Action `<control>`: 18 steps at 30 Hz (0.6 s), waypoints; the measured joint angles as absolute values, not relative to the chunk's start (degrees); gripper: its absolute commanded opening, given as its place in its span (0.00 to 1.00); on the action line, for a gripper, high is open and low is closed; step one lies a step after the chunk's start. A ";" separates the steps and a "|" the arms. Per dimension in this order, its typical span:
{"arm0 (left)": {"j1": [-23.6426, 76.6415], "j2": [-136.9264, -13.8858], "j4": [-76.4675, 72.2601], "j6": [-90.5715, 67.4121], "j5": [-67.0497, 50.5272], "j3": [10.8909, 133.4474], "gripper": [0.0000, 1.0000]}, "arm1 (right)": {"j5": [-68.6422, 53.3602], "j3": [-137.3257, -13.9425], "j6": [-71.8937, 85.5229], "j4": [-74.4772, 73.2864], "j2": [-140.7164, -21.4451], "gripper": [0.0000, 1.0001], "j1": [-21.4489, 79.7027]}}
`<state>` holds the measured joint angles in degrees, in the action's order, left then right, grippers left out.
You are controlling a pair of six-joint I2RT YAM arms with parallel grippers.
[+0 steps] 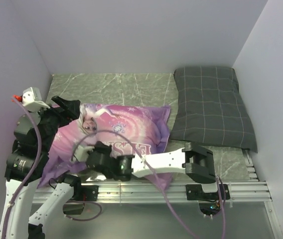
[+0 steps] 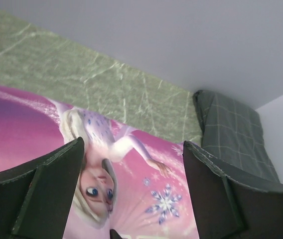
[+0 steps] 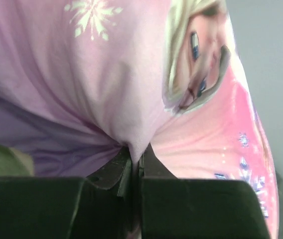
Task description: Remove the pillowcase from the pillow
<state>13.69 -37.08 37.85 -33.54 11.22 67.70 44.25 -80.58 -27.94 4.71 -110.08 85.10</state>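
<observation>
The pink-purple pillowcase point(image 1: 131, 127) with the cartoon girl lies limp on the table's left half. No pillow is inside it. My right gripper point(image 1: 87, 153) reaches across to the case. In the right wrist view it point(image 3: 135, 152) is shut on a pinched fold of the pillowcase point(image 3: 106, 74). My left gripper point(image 1: 74, 110) is at the case's left end. In the left wrist view it point(image 2: 133, 149) stands open, its two fingers wide apart above the printed girl on the pillowcase point(image 2: 146, 199), with nothing gripped.
A dark grey checked pillow point(image 1: 211, 107) lies at the back right, also in the left wrist view as the grey pillow point(image 2: 231, 134). Pale walls close in the green marbled table point(image 1: 116, 87) on three sides. A metal rail point(image 1: 241, 189) runs along the near edge.
</observation>
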 measured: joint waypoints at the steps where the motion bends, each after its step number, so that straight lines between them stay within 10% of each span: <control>1: 13.69 -37.10 37.76 -32.99 10.68 68.99 0.85 | 42.17 -83.85 -26.35 0.56 -109.78 0.00 84.25; 10: 13.69 -38.46 36.32 -30.37 7.38 79.94 0.84 | 13.23 -111.72 -6.55 -24.73 -107.24 0.00 66.76; 18: 13.69 -38.33 34.63 -30.79 5.52 73.84 0.83 | -21.50 -109.38 14.63 -20.58 -113.34 0.00 38.92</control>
<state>13.69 -38.33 34.63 -30.79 5.52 73.84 -21.50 -109.38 14.63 -20.58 -113.34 38.92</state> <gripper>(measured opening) 0.836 0.038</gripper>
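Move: The right hand already pinches a bunch of pillowcase; the case's far edge lies about 19 cm ahead, 10 cm to the right and 10 cm below. A bare marble strip is some 9 cm beyond that edge, and the grey checked cushion about 20 cm ahead and 50 cm right of the hand. For the empty left hand, that far edge is roughly 14 cm ahead, 14 cm right and 30 cm lower. Keeping its pinch, the right hand arcs up and 22 cm forward, fingers tipping down; the left rises, then dips. ##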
